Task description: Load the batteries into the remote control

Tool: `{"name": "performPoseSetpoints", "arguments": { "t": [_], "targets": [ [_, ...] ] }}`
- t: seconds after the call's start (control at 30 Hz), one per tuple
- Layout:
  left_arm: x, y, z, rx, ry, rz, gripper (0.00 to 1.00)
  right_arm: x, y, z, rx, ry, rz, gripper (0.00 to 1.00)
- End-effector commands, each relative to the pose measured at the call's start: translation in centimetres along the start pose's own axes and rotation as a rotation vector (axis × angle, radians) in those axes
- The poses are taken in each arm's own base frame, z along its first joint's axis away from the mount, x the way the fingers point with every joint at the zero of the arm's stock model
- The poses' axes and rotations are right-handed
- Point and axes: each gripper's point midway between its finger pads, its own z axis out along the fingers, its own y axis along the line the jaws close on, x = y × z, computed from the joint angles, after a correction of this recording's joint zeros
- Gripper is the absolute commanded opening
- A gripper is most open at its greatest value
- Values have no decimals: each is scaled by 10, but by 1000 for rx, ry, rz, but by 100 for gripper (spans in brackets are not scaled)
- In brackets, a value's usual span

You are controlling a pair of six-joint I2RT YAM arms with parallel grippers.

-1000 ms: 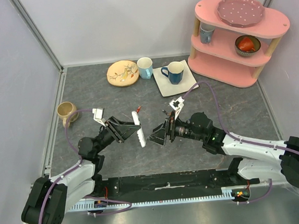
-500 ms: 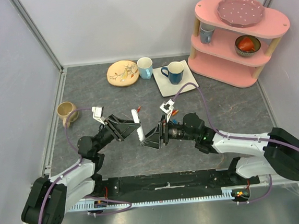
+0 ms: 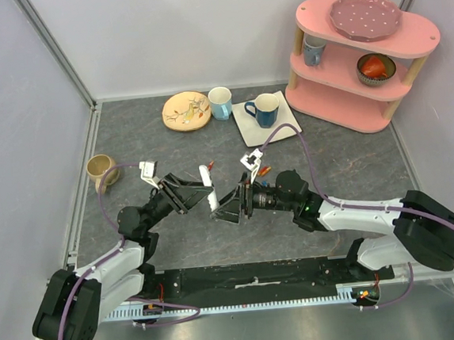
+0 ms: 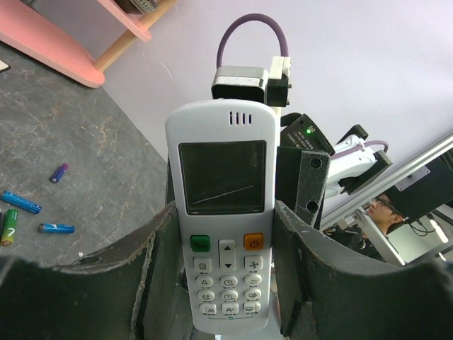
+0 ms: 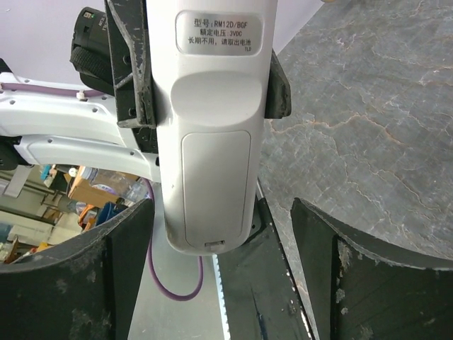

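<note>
My left gripper (image 3: 195, 195) is shut on the remote control (image 3: 210, 189), a slim white bar held above the table. In the left wrist view the remote control (image 4: 223, 212) shows its screen and buttons between my left gripper (image 4: 225, 234). My right gripper (image 3: 228, 206) stands open at the remote's near end. In the right wrist view the remote control (image 5: 212, 106) shows its back, with the cover panel in place, between the wide jaws of my right gripper (image 5: 223, 244). The batteries (image 4: 55, 228) lie loose on the grey table, blue, green and purple.
A tan mug (image 3: 100, 169) sits at the left. At the back are a patterned plate (image 3: 186, 110), a light blue cup (image 3: 220, 102) and a dark blue mug (image 3: 263, 109) on a white square plate. A pink shelf (image 3: 364, 54) stands at the back right.
My right gripper has moved left up to the remote, and its jaws now flank the near end. The left gripper has kept the remote nearly still.
</note>
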Motion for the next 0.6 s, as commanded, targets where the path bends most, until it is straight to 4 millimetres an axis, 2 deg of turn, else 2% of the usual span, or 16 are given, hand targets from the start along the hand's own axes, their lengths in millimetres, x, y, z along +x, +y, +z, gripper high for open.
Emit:
{"name": "performPoseSetpoints", "arguments": {
  "t": [0.0,0.27,0.3,0.33,0.43,0.57],
  "targets": [
    [-23,-53,2,201,-82,137,2,-20,24,8,-85,-45,-30,85],
    [-21,-52,0,196,-81,132,2,-16,21,9,-82,-34,-26,70],
    [-21,-51,0,195,-79,131,2,-15,20,9,-82,-32,-27,67],
    [-20,-52,0,196,-76,129,2,-15,20,8,-82,-30,-30,58],
    [-19,-50,1,184,-66,122,5,-11,19,8,-79,-13,-50,43],
    [-17,-49,1,180,-53,119,9,-6,14,3,-49,13,-82,35]
  ]
}}
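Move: About 6 cm ahead of the right hand and roughly level with it lies the middle of the remote control; its near end, with the battery cover, is already between the open fingers. On the table, some 18 cm below, the red battery is about 22 cm ahead and 1 cm left, the orange batteries 19 cm ahead and 17 cm right. The left hand already holds the remote control, whose middle is some 1 cm ahead of it. Closing from nearly wide to about half open, the right fingers pinch the side edges of the remote control's near end, beside the battery cover. That hand otherwise stays almost in place, easing only about half a centimetre to the left. The left hand stays still and keeps its grip on the remote control, held on edge with its keypad side towards the left hand and its back towards the right. ##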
